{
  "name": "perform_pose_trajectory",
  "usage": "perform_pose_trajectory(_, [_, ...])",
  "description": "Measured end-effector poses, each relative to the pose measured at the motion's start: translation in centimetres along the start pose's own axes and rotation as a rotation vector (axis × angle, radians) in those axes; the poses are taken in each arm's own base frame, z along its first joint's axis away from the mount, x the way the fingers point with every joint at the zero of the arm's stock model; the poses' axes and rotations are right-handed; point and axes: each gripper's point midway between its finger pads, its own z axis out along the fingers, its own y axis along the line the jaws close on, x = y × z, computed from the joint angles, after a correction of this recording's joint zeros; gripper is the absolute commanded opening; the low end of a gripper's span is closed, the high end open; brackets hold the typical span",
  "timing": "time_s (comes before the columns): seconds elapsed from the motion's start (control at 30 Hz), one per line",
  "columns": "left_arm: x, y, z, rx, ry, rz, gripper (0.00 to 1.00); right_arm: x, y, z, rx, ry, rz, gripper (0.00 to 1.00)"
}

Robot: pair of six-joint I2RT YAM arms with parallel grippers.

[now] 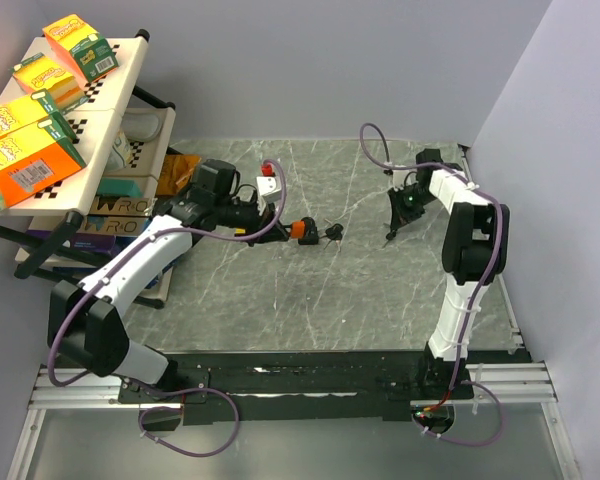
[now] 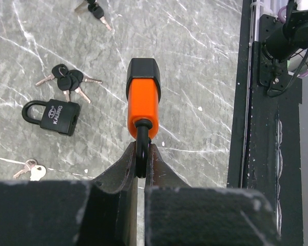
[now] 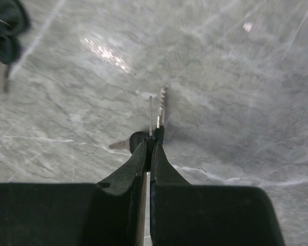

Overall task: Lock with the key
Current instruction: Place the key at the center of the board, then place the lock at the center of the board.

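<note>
My left gripper (image 2: 142,148) is shut on the black shackle of an orange padlock (image 2: 142,100), held well above the marble table (image 1: 360,290); the lock body, with its black end cap, points away from the fingers. The same orange padlock (image 1: 302,229) shows left of centre in the top view. My right gripper (image 3: 151,139) is shut on a key (image 3: 150,115) by its black head, the silver blade sticking out past the tips. A second blade (image 3: 161,105) of the same bunch hangs beside it. In the top view the right gripper (image 1: 392,232) hovers at the right, well apart from the orange padlock.
A black padlock (image 2: 56,117) lies on the table beside a bunch of black-headed keys (image 2: 66,79). More keys (image 2: 95,10) lie farther off and a silver key (image 2: 31,169) nearer. A red-and-white part sits on my left arm's wrist. A shelf of yellow boxes (image 1: 40,110) fills the left.
</note>
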Motion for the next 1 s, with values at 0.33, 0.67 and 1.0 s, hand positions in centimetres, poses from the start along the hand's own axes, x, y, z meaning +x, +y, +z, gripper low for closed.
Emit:
perform_pose_trajectory(0.33, [0.5, 0.3, 0.4, 0.004, 0.01, -0.016, 0.01, 0.7, 0.0, 0.1, 0.0, 0.038, 0.023, 0.67])
perform_pose_trajectory(0.67, [1.0, 1.5, 1.9, 0.019, 0.054, -0.184, 0.01, -1.7, 3.5, -5.5, -0.012, -0.161, -0.117, 0.98])
perform_pose_trajectory(1.0, [-0.5, 2.1, 3.7, 0.074, 0.073, -0.483, 0.01, -6.5, 19.7, -14.1, -0.081, -0.611, -0.636, 0.99])
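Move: Right at the right hand's fingertips is the key it still holds, its middle roughly 1 cm below them, with the bare spot of board directly under it. The black key bunch lies about 15 cm to this hand's left and 1 cm farther out, and the black padlock about 22 cm left, level with it, both some 3 cm below. From the left hand, the key is roughly 27 cm right, 15 cm ahead and 19 cm down. Staying almost in place over the board, the right hand opens its nearly shut fingers wide and lets go of the key, then climbs quickly about 20 cm, swinging some 14 cm left and 8 cm back as its fingers tip up from pointing down and turn counter-clockwise. The left hand keeps its grip on the orange padlock's shackle, easing about 4 cm right and forward and rolling nearly 30 degrees. ##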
